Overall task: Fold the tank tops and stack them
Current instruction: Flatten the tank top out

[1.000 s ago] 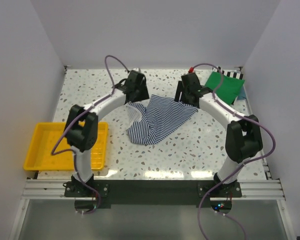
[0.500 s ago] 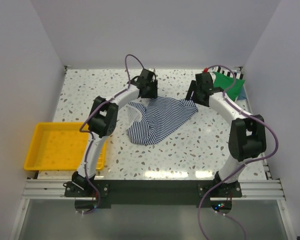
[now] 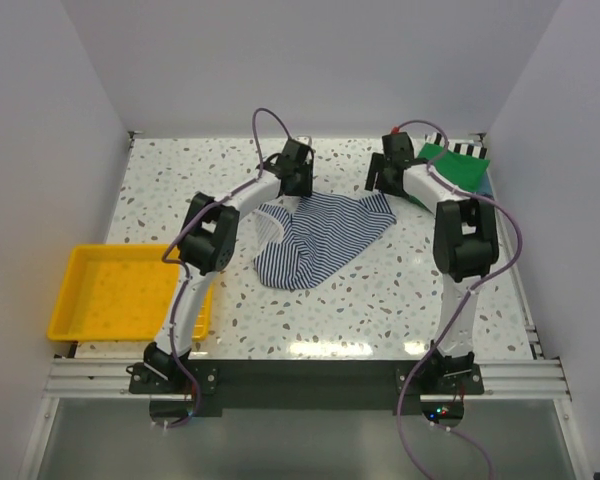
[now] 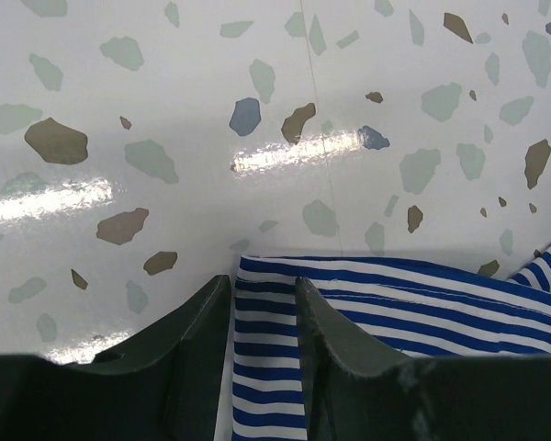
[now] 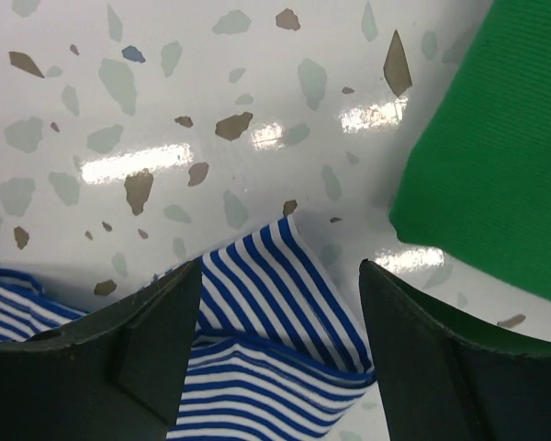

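Note:
The striped tank top [image 3: 320, 240] lies crumpled mid-table, navy and white. My left gripper [image 3: 296, 182] is down at its far left corner. In the left wrist view the striped cloth [image 4: 395, 312] lies flat in the narrow gap between the fingers of that gripper [image 4: 262, 289], not pinched. My right gripper [image 3: 384, 186] is at the far right corner. Its jaws [image 5: 280, 266] stand wide open astride a folded point of the striped top [image 5: 257, 303]. The green tank top [image 3: 458, 170] lies folded at the far right, close beside the right gripper and seen as green cloth [image 5: 496, 165].
A yellow tray [image 3: 120, 295] sits at the table's left front edge. A black-and-white striped marker [image 3: 460, 147] shows behind the green top. Walls close the table in on three sides, and cables loop over both arms.
Both grippers have moved toward the far edge of the striped top. The left elbow has swung in to the right. The left jaws have narrowed around the cloth; the right stays wide.

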`<state>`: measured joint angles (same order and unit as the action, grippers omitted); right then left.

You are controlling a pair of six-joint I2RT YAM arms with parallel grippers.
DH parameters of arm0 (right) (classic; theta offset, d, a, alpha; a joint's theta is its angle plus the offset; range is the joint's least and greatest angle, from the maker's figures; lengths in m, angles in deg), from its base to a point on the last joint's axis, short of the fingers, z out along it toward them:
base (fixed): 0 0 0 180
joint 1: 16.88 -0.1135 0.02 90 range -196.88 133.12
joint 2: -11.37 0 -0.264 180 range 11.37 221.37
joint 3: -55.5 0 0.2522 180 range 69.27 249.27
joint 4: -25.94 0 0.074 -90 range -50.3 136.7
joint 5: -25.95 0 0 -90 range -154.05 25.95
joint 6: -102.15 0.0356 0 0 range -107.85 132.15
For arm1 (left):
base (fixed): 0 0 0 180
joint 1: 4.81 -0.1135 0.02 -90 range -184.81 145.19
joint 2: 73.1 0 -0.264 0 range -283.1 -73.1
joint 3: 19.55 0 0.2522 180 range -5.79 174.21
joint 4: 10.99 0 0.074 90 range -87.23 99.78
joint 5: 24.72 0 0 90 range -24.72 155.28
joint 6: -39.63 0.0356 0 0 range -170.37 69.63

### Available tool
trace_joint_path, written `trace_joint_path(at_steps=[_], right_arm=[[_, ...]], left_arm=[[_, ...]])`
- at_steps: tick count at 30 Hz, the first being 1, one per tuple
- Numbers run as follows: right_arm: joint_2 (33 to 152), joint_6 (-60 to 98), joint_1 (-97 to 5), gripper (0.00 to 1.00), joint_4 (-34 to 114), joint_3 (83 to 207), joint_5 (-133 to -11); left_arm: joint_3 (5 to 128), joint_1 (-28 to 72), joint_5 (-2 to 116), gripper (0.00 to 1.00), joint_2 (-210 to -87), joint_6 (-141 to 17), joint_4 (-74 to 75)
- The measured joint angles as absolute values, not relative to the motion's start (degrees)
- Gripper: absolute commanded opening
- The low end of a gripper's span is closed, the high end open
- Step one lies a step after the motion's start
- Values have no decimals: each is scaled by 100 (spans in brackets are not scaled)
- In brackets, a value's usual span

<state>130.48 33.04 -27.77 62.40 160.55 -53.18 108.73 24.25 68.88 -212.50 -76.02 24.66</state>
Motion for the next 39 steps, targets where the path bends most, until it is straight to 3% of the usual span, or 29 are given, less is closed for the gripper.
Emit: trace_joint_path(at_steps=[9, 13, 17, 20, 26, 32, 39], right_arm=[[13560, 2985, -2592, 67, 6284, 16394, -5390], [13654, 2961, -2537, 60, 6273, 16414, -5591], [13728, 2952, -2539, 50, 6227, 16409, -5709], [13745, 2932, -2539, 38, 6174, 16409, -5766], [13765, 2978, -2539, 1, 6177, 16435, -5834], [13750, 3105, -2537, 0, 6417, 16551, -5908], [13254, 3424, -2467, 0, 7033, 16997, -5875]], left_arm=[[10862, 2427, 6916, 31, -21283, -7567, 2324], [10799, 2438, 6905, 25, -21283, -7569, 2189], [10755, 2442, 6857, 13, -21289, -7584, 2073], [10681, 2446, 6849, 1, -21287, -7630, 1935], [10405, 2446, 6971, 0, -21145, -7766, 1701], [9979, 2416, 7343, 0, -20561, -7875, 1874], [9815, 2226, 7719, 0, -18939, -7880, 1850]])
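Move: The striped tank top's far left corner sits almost at the left hand's fingertips, about 1 cm ahead and 1 cm below; its near end lies some 27 cm back and 4 cm left, and a loose flap 10 cm back and 8 cm left. The far right corner is about 1 cm ahead, 1 cm right and 4 cm below the right hand, with the green tank top roughly 5 cm ahead and 20 cm right. The striped top's far left corner gets pinched where it lies as the left fingers close almost in place. The right hand sinks about 4 cm onto the far right corner and shuts on it a moment later. Both then lift, the left quickly, some 18 cm up and 5 cm left with its fingers tipping up about 20 degrees, the right later and only about 6 cm. ##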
